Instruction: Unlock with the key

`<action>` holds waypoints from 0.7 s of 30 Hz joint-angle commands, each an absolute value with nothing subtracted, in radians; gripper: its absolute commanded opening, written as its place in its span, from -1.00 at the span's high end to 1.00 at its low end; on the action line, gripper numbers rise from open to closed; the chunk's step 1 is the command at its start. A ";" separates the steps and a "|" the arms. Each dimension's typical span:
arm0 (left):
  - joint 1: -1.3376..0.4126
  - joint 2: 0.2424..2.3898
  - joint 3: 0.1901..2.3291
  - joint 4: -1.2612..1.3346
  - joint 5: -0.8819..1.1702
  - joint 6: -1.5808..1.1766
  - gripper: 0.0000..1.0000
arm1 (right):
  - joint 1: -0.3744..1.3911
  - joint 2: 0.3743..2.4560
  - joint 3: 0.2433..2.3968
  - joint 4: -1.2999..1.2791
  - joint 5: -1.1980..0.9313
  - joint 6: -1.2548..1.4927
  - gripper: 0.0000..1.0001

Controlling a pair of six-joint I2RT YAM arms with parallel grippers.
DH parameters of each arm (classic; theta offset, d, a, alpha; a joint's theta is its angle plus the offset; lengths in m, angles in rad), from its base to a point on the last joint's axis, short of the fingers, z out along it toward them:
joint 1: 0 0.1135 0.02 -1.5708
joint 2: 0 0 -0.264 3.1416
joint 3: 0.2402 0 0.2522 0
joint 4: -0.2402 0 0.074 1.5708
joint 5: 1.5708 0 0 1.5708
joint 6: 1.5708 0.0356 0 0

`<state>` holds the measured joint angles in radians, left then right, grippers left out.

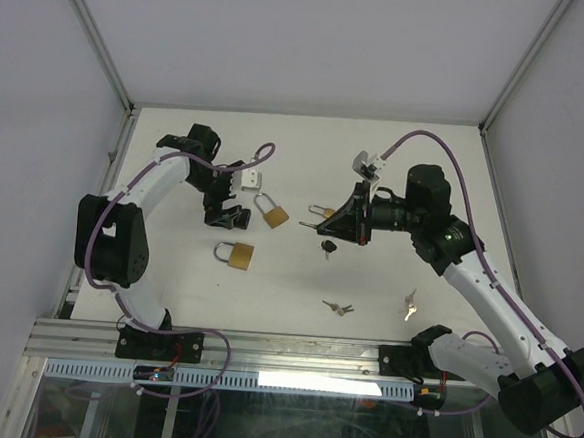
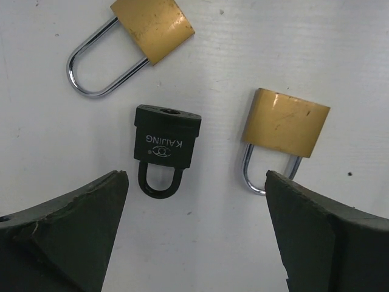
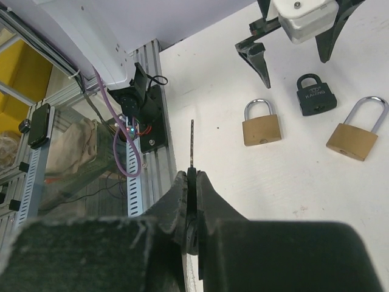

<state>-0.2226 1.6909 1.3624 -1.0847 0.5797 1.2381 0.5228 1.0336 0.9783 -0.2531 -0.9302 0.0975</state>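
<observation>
A black padlock [image 2: 165, 146] lies flat on the white table, its shackle pointing toward my left gripper [image 2: 194, 234]. That gripper hovers just above it, open and empty, with its fingers [image 2: 73, 231] wide apart. A brass padlock [image 2: 285, 121] lies to one side of the black one and a second brass padlock [image 2: 152, 27] lies beyond it. My right gripper [image 3: 192, 175] is shut on the dark head of a key [image 3: 192, 143]. The thin blade sticks straight out past the tips, pointing left in the top view [image 1: 308, 223]. It is held off the table, apart from the black padlock [image 3: 316, 97].
Two loose key bunches [image 1: 338, 307] [image 1: 409, 307] lie near the front of the table. A dark-headed key [image 1: 327, 247] sits just under the right gripper [image 1: 336, 225]. The left gripper [image 1: 226, 212] is at the table's left; white walls bound the back and sides.
</observation>
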 commanded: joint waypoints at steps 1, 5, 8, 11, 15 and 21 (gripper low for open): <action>-0.210 1.740 1.386 -0.993 0.548 1.448 -0.98 | 0.506 0.990 0.970 -0.235 -0.945 0.072 1.00; -0.209 1.830 1.408 -0.993 0.531 1.556 -0.98 | 0.499 0.990 0.958 -0.234 -0.948 0.066 1.00; -0.210 1.880 1.409 -1.001 0.519 1.593 -0.98 | 0.495 0.987 0.937 -0.221 -0.949 0.067 1.00; -0.213 1.915 1.422 -0.943 0.530 1.555 -0.98 | 0.486 0.987 0.927 -0.216 -0.959 0.066 1.00; -0.224 1.968 1.471 -0.922 0.531 1.542 -0.98 | 0.479 0.995 0.926 -0.214 -0.969 0.066 1.00; -0.236 1.976 1.411 -0.953 0.514 1.620 -0.98 | 0.473 0.995 0.919 -0.207 -0.971 0.067 1.00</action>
<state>-0.2218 1.9862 1.4288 -0.9512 0.4946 1.5093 0.4808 1.0119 0.9188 -0.2565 -0.9470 0.0765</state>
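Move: The black padlock lies under the left hand, some 10 cm down, about 3 cm farther out and 1 cm to the right. Level with it on the table, one brass padlock is about 6 cm ahead and 9 cm to the right of the left hand, another 6 cm back and 1 cm right. From the right hand, holding the key, the black padlock is roughly 16 cm ahead, 20 cm left and 28 cm below. The black padlock is what the left hand comes down over: its wide-open fingers sink about 8 cm and go some 5 cm forward, the last stretch mostly forward, so that they straddle the padlock fore and aft. Meanwhile the wrist turns clockwise by 10 to 15 degrees. The right hand keeps the key pinched and sinks a couple of centimetres. ##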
